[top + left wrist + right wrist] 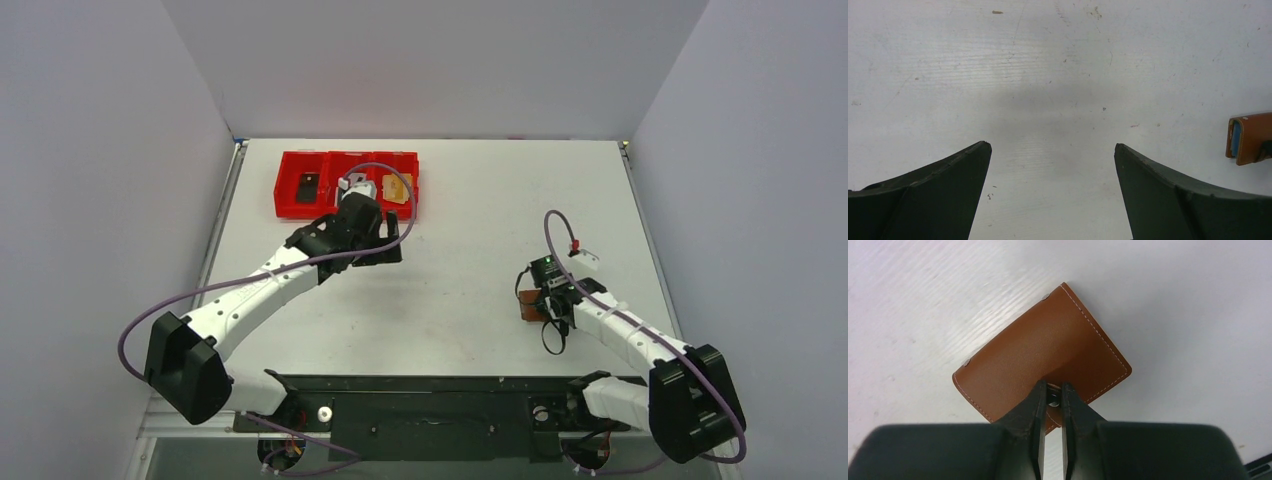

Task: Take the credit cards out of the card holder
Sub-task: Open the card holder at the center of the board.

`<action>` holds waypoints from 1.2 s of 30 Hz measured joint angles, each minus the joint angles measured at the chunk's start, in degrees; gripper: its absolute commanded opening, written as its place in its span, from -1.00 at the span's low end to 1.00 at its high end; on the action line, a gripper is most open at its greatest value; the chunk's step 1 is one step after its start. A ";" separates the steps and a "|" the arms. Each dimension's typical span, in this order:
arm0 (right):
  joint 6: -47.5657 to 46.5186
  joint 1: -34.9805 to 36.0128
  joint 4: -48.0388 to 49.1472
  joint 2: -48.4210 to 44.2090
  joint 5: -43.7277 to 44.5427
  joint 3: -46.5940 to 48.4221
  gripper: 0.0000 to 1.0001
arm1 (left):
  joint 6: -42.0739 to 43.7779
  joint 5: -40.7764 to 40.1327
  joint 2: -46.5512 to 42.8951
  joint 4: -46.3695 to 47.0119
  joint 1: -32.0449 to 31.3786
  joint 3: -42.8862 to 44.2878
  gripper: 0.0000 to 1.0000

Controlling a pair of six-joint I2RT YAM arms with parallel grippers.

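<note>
The card holder (1048,345) is a brown leather wallet lying folded shut on the white table, at the right in the top view (530,306). My right gripper (1053,388) is shut on its short strap tab, with a metal snap showing between the fingers. My left gripper (1052,146) hangs open over bare table just in front of the red tray, nothing between its fingers. The wallet's edge with its blue lining (1248,137) shows at the right of the left wrist view. Flat credit cards lie in the tray: a dark one (307,186) and an orange one (398,188).
The red three-compartment tray (300,210) stands at the back left of the table; my left wrist partly covers its middle compartment. White walls close in the table on three sides. Both arm bases sit on the black rail (440,410) at the near edge.
</note>
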 measured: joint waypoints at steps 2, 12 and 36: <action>-0.42 2.36 1.03 0.85 -0.42 0.48 -1.00 | -0.48 0.90 0.33 0.02 0.11 -0.09 0.87; -7.65 20.13 6.40 2.23 -3.23 6.27 -1.00 | -2.08 7.41 2.14 0.61 0.15 -2.19 0.74; -21.97 33.31 12.96 5.44 -6.49 15.19 -1.00 | -5.25 13.86 5.60 3.61 0.15 -6.60 0.31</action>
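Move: The right fingers already pinch the near edge of the closed card holder, its middle about 3 cm ahead of them and 1 cm lower. The clear spot near the middle of the board where it is being taken lies some 22 cm to this hand's left and 3 cm ahead; the red tray is about 50 cm left and 38 cm ahead. From the left hand, the card holder lies roughly 34 cm to the right, 5 cm back and 15 cm below. Keeping its pinch on the card holder's edge, the right hand carries it about 21 cm left towards the middle of the board, level at first, then rising some 9 cm, while turning about 50 degrees counter-clockwise and tipping its fingers up a little. The empty left hand sinks about 6.5 cm, easing back and right towards the card holder, tilts further down and partly narrows its fingers. ##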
